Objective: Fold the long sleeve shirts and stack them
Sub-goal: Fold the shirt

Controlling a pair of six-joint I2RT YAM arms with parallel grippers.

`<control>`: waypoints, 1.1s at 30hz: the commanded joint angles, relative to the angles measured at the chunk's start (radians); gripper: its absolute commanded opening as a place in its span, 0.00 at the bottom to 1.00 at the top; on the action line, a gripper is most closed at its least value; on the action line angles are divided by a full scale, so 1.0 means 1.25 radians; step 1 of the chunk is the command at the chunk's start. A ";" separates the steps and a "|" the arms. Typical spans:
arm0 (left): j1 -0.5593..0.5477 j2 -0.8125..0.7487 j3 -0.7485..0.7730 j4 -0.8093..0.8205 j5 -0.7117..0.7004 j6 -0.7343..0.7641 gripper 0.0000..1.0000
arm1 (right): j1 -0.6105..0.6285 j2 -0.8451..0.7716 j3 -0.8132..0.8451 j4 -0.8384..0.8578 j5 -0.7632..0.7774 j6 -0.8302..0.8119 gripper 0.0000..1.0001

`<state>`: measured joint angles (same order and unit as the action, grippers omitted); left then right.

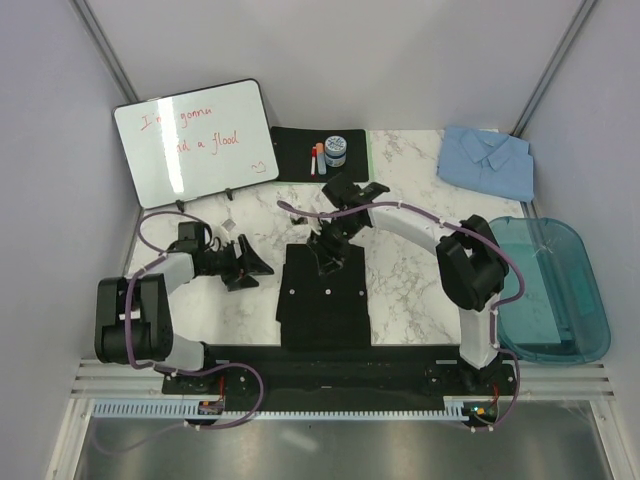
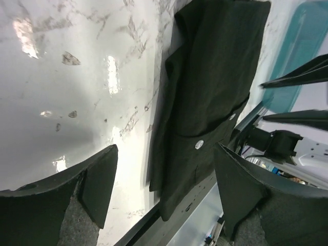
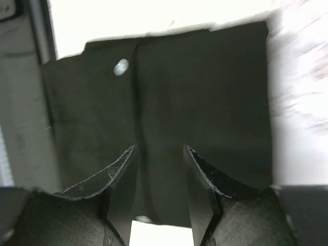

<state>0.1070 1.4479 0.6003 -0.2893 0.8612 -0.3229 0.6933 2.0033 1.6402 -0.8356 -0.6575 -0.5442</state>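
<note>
The black long sleeve shirt (image 1: 322, 300) lies folded into a rectangle at the table's near middle, white buttons showing. The light blue long sleeve shirt (image 1: 485, 160) lies folded at the back right. My left gripper (image 1: 245, 265) hovers just left of the black shirt with its jaws wide apart and nothing between them. In the left wrist view the black shirt (image 2: 205, 92) stretches ahead of that gripper (image 2: 166, 179). My right gripper (image 1: 328, 255) hangs over the black shirt's far edge. In the right wrist view its jaws (image 3: 160, 154) stand apart above the black shirt (image 3: 205, 92), holding nothing.
A whiteboard (image 1: 195, 140) with red writing stands at the back left. Beside it a flat black green-edged mat (image 1: 295, 145) carries a small jar (image 1: 336, 150) and markers (image 1: 318, 160). A teal plastic bin (image 1: 550, 290) sits at the right edge.
</note>
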 commanded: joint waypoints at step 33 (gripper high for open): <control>-0.240 0.217 -0.008 0.352 0.006 -0.158 0.61 | -0.077 0.125 -0.097 0.090 0.004 0.175 0.45</control>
<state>-0.1715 1.6817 0.6174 0.0677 0.8940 -0.5056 0.6041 2.1208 1.5005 -0.7738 -0.7197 -0.2909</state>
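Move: The shirt's left edge is about 5 cm to the left hand's right, its middle roughly 18 cm right and 7 cm back, both about 4 cm below; the left button is some 8 cm right and 5 cm back. From the right hand, the shirt's middle is about 8 cm back, 2 cm left and 8 cm down; the middle button is roughly 6 cm back, 1 cm left and 8 cm down. Right hand sinks 7 cm onto the shirt; left hand, narrowing, sweeps 8 cm right to the shirt's edge. ##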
